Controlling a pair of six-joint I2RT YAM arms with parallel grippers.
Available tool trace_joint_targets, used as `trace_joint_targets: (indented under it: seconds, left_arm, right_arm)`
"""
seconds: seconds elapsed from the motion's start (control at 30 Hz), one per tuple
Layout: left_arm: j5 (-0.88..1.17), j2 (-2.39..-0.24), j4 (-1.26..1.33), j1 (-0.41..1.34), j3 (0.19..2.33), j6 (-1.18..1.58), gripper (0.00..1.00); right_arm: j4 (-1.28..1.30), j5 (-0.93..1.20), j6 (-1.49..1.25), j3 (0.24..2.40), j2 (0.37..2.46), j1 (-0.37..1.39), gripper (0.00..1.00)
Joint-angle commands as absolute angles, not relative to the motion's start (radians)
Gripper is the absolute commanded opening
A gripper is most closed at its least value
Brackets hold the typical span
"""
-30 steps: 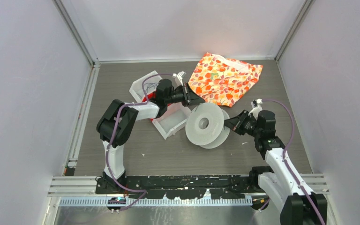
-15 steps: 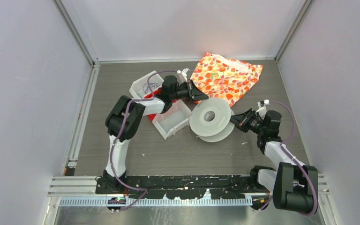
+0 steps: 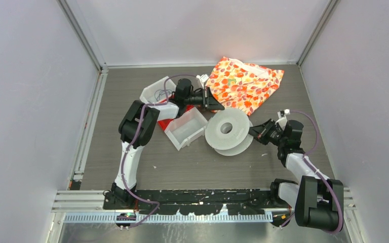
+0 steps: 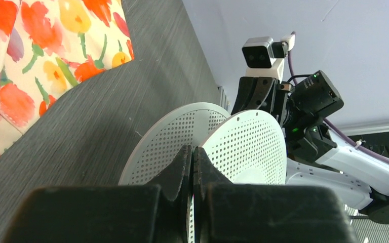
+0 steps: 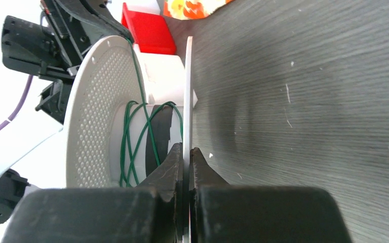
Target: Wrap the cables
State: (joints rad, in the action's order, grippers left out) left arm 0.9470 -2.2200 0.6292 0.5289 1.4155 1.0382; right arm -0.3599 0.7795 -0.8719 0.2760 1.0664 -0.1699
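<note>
A white perforated spool (image 3: 228, 129) lies tilted mid-table. Thin green cable (image 5: 131, 132) is wound loosely round its hub. One strand runs up along the flange to my left gripper (image 3: 220, 107), which hovers at the spool's far edge with its jaws shut. In the left wrist view the left gripper (image 4: 192, 151) shows no wire between its pads. My right gripper (image 3: 254, 133) is shut on the rim of the spool's lower flange (image 5: 187, 101); the thin white disc sits between the right gripper's (image 5: 186, 152) fingers. More dark cable (image 3: 161, 94) lies in a white bin.
Two white bins (image 3: 186, 129) (image 3: 152, 87) and a red box (image 3: 165, 123) sit left of the spool, under my left arm. An orange floral cloth (image 3: 244, 83) lies at the back right. Walls enclose the table on three sides.
The spool has shifted right and back and now lies flatter. My left arm has stretched farther back. The right arm has drawn back and lowered, still gripping the flange.
</note>
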Motion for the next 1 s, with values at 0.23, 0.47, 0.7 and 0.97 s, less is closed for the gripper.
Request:
trace_joint_targets:
  seconds: [0.23, 0.47, 0.7, 0.97]
  left_arm:
    - [0.898, -2.25, 0.499, 0.556, 1.399, 0.94, 0.0]
    - [0.843, -2.285, 0.492, 0.578, 1.414, 0.935, 0.01]
    - [0.79, -2.3, 0.507, 0.599, 1.406, 0.94, 0.0]
    - [0.756, -2.27, 0.534, 0.603, 1.36, 0.946, 0.01]
  right_arm:
    - [-0.211, 0.692, -0.733, 0.422, 1.115, -0.175, 0.04]
    - [-0.196, 0.664, -0.736, 0.443, 1.198, -0.174, 0.13]
    - [-0.248, 0.666, -0.764, 0.404, 1.25, -0.175, 0.22]
    - [-0.092, 0.565, -0.718, 0.417, 1.185, -0.174, 0.41]
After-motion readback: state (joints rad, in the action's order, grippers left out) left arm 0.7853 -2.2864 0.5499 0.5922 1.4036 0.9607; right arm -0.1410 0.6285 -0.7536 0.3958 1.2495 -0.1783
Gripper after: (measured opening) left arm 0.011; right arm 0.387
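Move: At the right hand, the spool is already pinched by its lower flange; its middle lies some 8 cm left, level fore-and-aft and about 3 cm higher. The table spot for it is roughly 6 cm left, 3 cm back and 7 cm down. From the left hand, which holds the green cable's end, the spool's middle is about 9 cm back, 3 cm right and 4 cm lower; the white bin is 14 cm left, 9 cm back, and the flowered cloth 8 cm ahead, 8 cm right. Lowering the spool to the table, the right hand sinks about 5 cm, drifting 2–3 cm right while its fingers tip some 15 degrees further down; partway through they begin to open, ending well apart around the flange edge. The left hand, still shut on the cable, goes down with it by about 6 cm and slightly right, beside the spool's far-left rim. ##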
